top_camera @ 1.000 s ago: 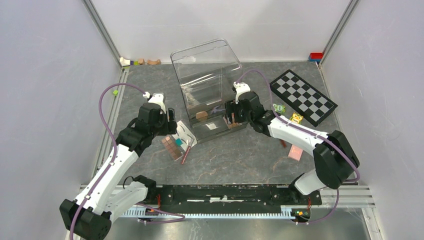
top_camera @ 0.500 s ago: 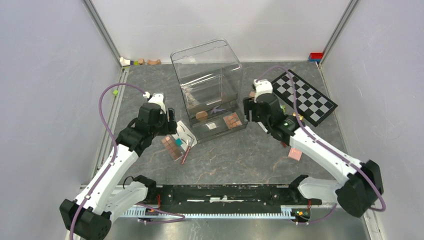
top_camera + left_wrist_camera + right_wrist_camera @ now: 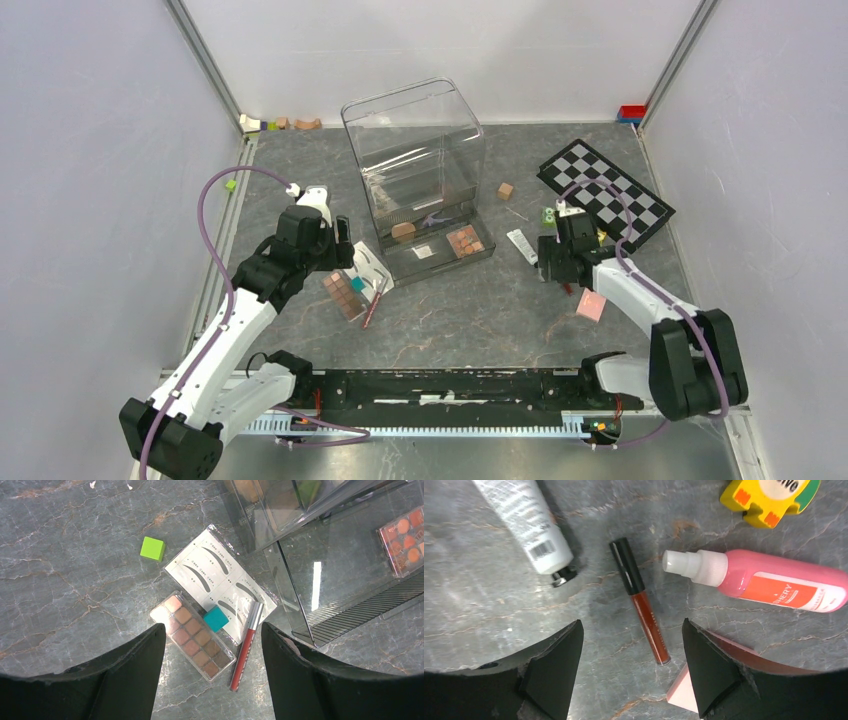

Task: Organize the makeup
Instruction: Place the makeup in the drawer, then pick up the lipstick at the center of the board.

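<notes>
My left gripper (image 3: 212,626) hangs open above a brown eyeshadow palette (image 3: 192,636), a white eyebrow card (image 3: 220,577) and a red lip pencil (image 3: 246,645), just left of the clear organizer (image 3: 420,170). It touches none of them. My right gripper (image 3: 632,625) is open too, over a dark red lip gloss (image 3: 644,615) with a black cap. Around it lie a white tube (image 3: 524,520), a pink spray bottle (image 3: 784,582) and a pink compact (image 3: 681,692). Inside the organizer's front tray sits a second palette (image 3: 465,241); in the compartment behind are a peach sponge (image 3: 403,231) and a lilac item (image 3: 432,218).
A teal cube (image 3: 216,618) rests on the card and palette; a green cube (image 3: 152,548) lies beside them. A checkerboard (image 3: 605,195) is at the back right, with a yellow toy (image 3: 769,495) near it. A brown cube (image 3: 506,190) sits right of the organizer.
My right arm has pulled away from the organizer, swinging right and toward the near edge to hang over the lip gloss. The left arm has not moved.
</notes>
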`<state>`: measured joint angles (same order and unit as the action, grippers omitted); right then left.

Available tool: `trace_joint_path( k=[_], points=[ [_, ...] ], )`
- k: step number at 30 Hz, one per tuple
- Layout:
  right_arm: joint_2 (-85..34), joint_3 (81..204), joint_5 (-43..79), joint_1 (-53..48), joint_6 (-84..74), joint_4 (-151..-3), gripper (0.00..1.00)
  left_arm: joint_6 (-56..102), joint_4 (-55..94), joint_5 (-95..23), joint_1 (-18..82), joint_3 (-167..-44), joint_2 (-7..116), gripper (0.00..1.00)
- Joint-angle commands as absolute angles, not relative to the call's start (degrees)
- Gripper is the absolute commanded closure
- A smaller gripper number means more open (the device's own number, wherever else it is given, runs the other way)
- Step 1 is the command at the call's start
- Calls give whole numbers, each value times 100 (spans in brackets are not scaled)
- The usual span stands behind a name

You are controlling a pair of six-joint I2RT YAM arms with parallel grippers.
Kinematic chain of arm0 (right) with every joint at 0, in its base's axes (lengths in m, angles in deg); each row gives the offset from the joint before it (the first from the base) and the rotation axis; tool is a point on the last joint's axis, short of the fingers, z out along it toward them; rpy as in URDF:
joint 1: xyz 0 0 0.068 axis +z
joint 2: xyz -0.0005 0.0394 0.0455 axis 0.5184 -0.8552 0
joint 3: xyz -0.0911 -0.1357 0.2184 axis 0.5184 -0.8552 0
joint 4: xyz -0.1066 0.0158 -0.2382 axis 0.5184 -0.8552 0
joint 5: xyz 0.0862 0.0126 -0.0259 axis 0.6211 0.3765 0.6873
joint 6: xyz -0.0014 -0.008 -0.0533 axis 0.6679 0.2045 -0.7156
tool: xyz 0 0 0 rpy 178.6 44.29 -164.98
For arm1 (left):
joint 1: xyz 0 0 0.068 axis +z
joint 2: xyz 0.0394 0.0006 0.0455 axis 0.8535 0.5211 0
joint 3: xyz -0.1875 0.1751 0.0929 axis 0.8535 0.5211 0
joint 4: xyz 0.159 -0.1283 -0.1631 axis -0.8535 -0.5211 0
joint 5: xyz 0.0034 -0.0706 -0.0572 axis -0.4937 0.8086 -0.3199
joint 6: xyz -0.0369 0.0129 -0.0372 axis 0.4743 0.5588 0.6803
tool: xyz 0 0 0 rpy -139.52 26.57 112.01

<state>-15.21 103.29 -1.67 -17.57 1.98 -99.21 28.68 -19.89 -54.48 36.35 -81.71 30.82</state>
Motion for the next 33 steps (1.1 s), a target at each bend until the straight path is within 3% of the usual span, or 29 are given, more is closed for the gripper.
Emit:
trace_joint_path(
  k=[1,5,21,33],
  points=[
    [-1791,10284,251,-2079,-36,-9629,22,2634,-1813,-5428,3654,-8244,3108,23],
    [-1914,10226,517,-2247,-109,-9512,30,2635,-1814,-5435,3647,-8242,3117,23],
    [-1630,10014,696,-2311,-128,-9208,79,2630,-1812,-5426,3651,-8251,3116,23],
    [-236,10457,1045,-2162,-29,-9222,86,2632,-1812,-5432,3659,-8257,3097,23]
  ],
)
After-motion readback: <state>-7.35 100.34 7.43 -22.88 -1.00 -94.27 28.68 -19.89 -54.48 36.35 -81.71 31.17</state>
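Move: Just ahead of the right hand, by roughly 2 cm, and about 3 cm below lies the dark red gloss tube with its black cap. At much the same depth, counted from that hand, are the pink spray bottle some 10 cm right and 4 cm ahead, the white cream tube about 7 cm left and 9 cm ahead, and the pink compact 8 cm right and 4 cm back. From the left hand the gloss tube is roughly 48 cm right, about level and 17 cm lower. Sinking the last 2.5 cm or so over the gloss tube, the right hand stays nearly in place at the bottom while its wide-open fingers close from both sides and pinch the tube on its red part. Then it lifts straight up about 5 cm, its fingertips tipping forward and up by some 10 degrees, with the grip kept. ##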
